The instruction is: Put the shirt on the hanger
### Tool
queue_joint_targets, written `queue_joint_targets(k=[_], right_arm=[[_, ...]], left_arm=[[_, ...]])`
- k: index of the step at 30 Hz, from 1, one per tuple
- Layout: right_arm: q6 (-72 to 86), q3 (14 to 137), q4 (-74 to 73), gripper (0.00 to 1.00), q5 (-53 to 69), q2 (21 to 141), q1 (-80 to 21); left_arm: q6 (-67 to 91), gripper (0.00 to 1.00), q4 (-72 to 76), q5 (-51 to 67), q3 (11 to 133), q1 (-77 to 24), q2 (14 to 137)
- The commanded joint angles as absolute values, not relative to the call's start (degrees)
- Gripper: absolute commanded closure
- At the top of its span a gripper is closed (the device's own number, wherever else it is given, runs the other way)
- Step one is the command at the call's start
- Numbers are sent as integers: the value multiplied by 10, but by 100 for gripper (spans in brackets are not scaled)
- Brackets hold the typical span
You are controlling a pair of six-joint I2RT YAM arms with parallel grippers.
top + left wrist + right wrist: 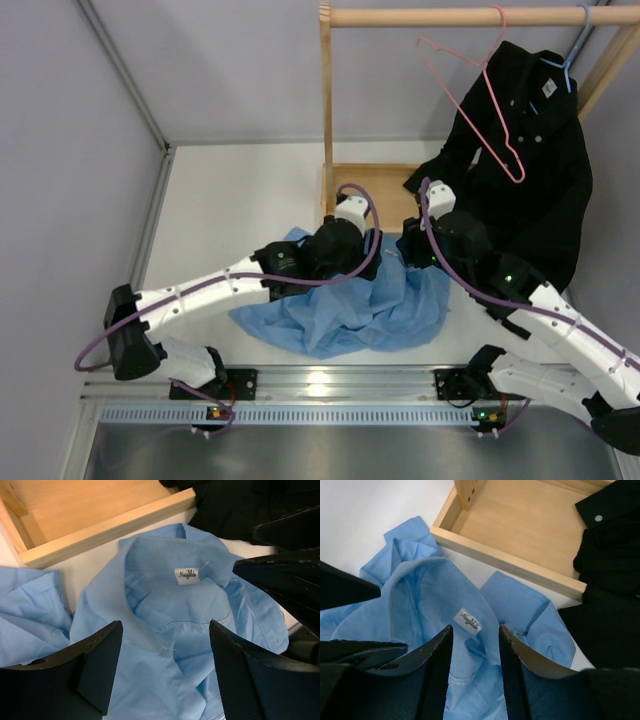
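The light blue shirt [345, 312] lies crumpled on the white table between both arms, its collar with a white label [186, 574] turned up toward the rack. My left gripper [165, 626] hovers open over the collar's left side, with cloth below the wide gap and nothing pinched. Just right of it, my right gripper [476, 628] stands open over the label [469, 620], with a collar fold lying under its narrower gap. Its dark fingers [280, 572] show in the left wrist view. The pink hanger [519, 177] hangs from the wooden rail, in front of the black shirt.
A wooden rack stands at the back right, with a top rail [450, 16], a post [326, 110] and a low base tray [375, 185]. A black shirt [540, 200] hangs on a pale blue hanger [572, 62]. A grey wall [60, 150] closes the left side.
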State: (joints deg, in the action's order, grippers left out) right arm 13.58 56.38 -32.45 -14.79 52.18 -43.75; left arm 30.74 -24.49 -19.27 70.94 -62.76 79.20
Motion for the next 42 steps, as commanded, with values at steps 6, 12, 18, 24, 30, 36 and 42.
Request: queue_joint_targets(k=[6, 12, 18, 24, 30, 36, 42], right_arm=[[158, 557, -308, 57, -211, 461, -417], [152, 556, -316, 57, -212, 453, -416], [151, 554, -316, 57, -203, 454, -416], [149, 562, -320, 55, -197, 441, -415], [138, 624, -351, 38, -157, 404, -415], [91, 778, -419, 20, -211, 435, -415], [33, 953, -484, 4, -303, 539, -414]], left_arm=[[363, 36, -383, -428, 815, -692, 899], [377, 44, -413, -470, 828, -715, 916], [373, 51, -412, -480, 840, -712, 947], [369, 71, -411, -457, 846, -701, 957], [318, 100, -409, -402, 847, -689, 891], [240, 100, -407, -219, 839, -613, 804], [232, 100, -407, -142, 772, -560, 728]])
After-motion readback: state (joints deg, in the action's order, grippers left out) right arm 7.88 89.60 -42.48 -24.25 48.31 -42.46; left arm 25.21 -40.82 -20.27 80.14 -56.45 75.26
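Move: The collar edge of the blue shirt, raised in a fold, is just about under the left hand: some 5 cm below it and 1 cm ahead and to its left. The collar tag lies 7 cm right of that hand, 3 cm ahead, 7 cm down. From the right hand the pink hanger's middle is roughly 16 cm ahead, 6 cm right and 27 cm up, with the black coat about 16 cm ahead, 18 cm right, 3 cm up. The left fingers pinch the fold of the shirt's collar edge: the open hand sinks about 5 cm, its left side rolling up some 20 degrees, shuts, then lifts and swings left, keeping hold. The right hand, empty, shifts a little right and up, pauses, then climbs quickly towards the pink hanger, some 22 cm up and 8 cm right in all, tilting its fingers up and opening wide. ##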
